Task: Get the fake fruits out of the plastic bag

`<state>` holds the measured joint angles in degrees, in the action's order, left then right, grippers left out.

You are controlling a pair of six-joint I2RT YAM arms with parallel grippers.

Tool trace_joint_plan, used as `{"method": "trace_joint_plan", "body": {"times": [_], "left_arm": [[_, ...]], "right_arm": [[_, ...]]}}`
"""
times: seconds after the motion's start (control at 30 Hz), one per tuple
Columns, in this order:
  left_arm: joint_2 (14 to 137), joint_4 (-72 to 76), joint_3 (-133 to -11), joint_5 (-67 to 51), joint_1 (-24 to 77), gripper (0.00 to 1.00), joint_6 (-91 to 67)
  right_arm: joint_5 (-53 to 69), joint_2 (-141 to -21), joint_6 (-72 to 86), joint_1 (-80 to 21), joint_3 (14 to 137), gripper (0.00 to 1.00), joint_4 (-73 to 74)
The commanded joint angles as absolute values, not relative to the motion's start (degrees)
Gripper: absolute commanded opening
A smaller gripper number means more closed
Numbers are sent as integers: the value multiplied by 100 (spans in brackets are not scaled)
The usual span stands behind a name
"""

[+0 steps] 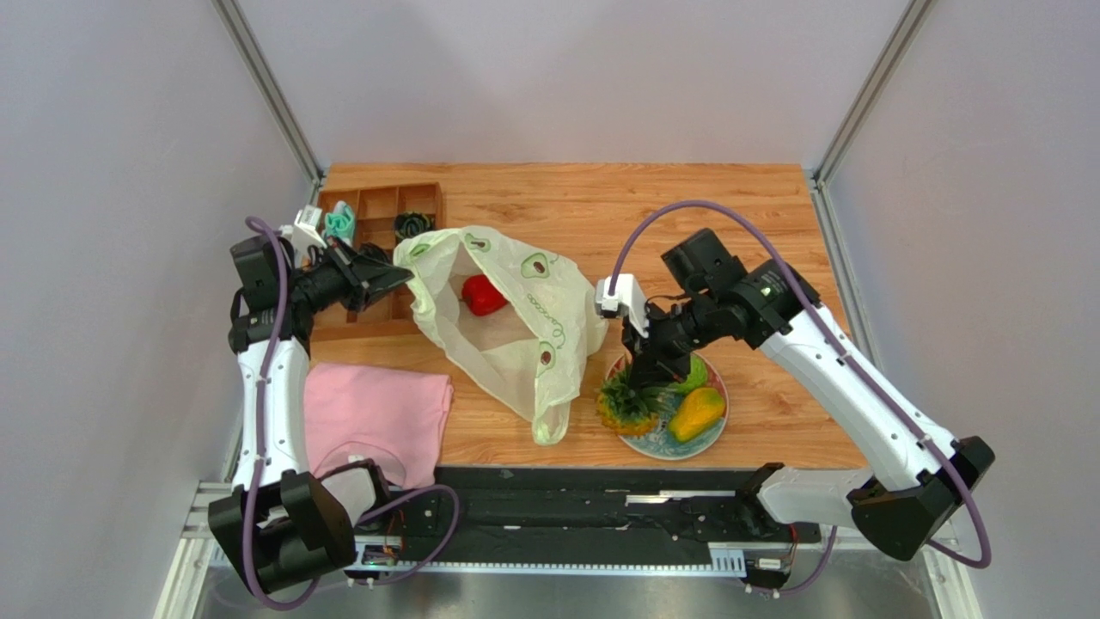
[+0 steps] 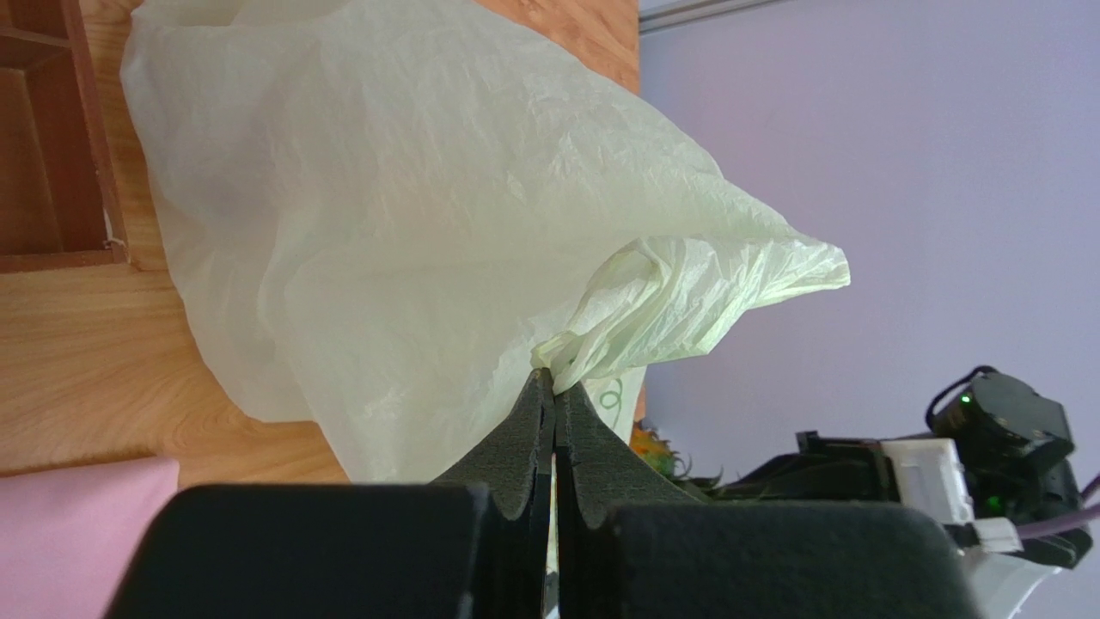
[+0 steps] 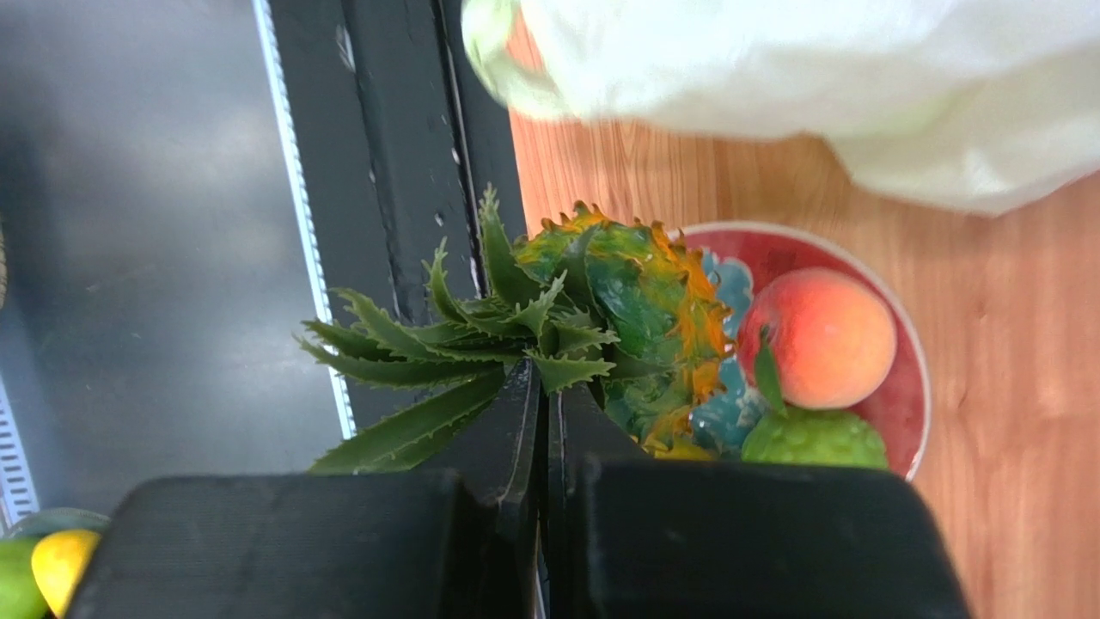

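Observation:
The plastic bag (image 1: 517,338) lies on the table with its mouth held up, and my left gripper (image 1: 398,279) is shut on a bunched edge of it (image 2: 607,323). A red pepper-like fruit (image 1: 483,294) shows inside the bag. The pineapple (image 3: 639,316) hangs in the air over the plate's left rim. My right gripper (image 3: 548,377) is shut on the pineapple's green crown (image 3: 426,348). On the plate (image 3: 908,374) sit a peach (image 3: 826,338) and a bumpy green ball (image 3: 814,439). The top view also shows a yellow-orange mango (image 1: 697,413) on the plate (image 1: 659,445).
A pink cloth (image 1: 372,410) lies at the near left. A wooden compartment tray (image 1: 377,222) with small items stands at the back left, behind the left gripper. The black rail (image 1: 607,497) runs along the table's near edge, just past the plate.

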<state>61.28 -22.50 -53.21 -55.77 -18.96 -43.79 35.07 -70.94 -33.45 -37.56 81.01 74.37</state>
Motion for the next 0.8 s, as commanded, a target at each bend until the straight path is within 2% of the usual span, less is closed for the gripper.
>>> {"method": "trace_joint_plan", "body": {"times": [0.0, 0.77], "left_arm": [[6100, -2338, -5581, -5616, -1942, 0, -4149], [5985, -2540, -5476, -5608, -2004, 0, -4025]], "right_arm": [[3182, -6926, -3709, -3613, 7700, 0, 7023], [2689, -7348, -3762, -3463, 6988, 0, 6091]]}}
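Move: The right hand already holds the pineapple by its crown. The middle of the plate it is being taken to lies about 5 cm ahead, 6 cm to the right and some 17 cm below. On the plate the peach is roughly 10 cm ahead and 1 cm right of the hand, the green fruit 9 ahead and 9 right, the yellow mango 2 ahead and 11 right. From the left hand, shut on the bag's rim, the plate's middle lies about 40 cm right, 12 cm back and 19 cm below. Still pinching the pineapple's leafy crown, the right hand lowers the fruit some 6 cm towards the left part of the plate. It sinks quickly at first with a slight drift right, then works forward about 4 cm towards the peach while sinking on more slowly. The fingers tip 5 to 10 degrees steeper and stay shut. ##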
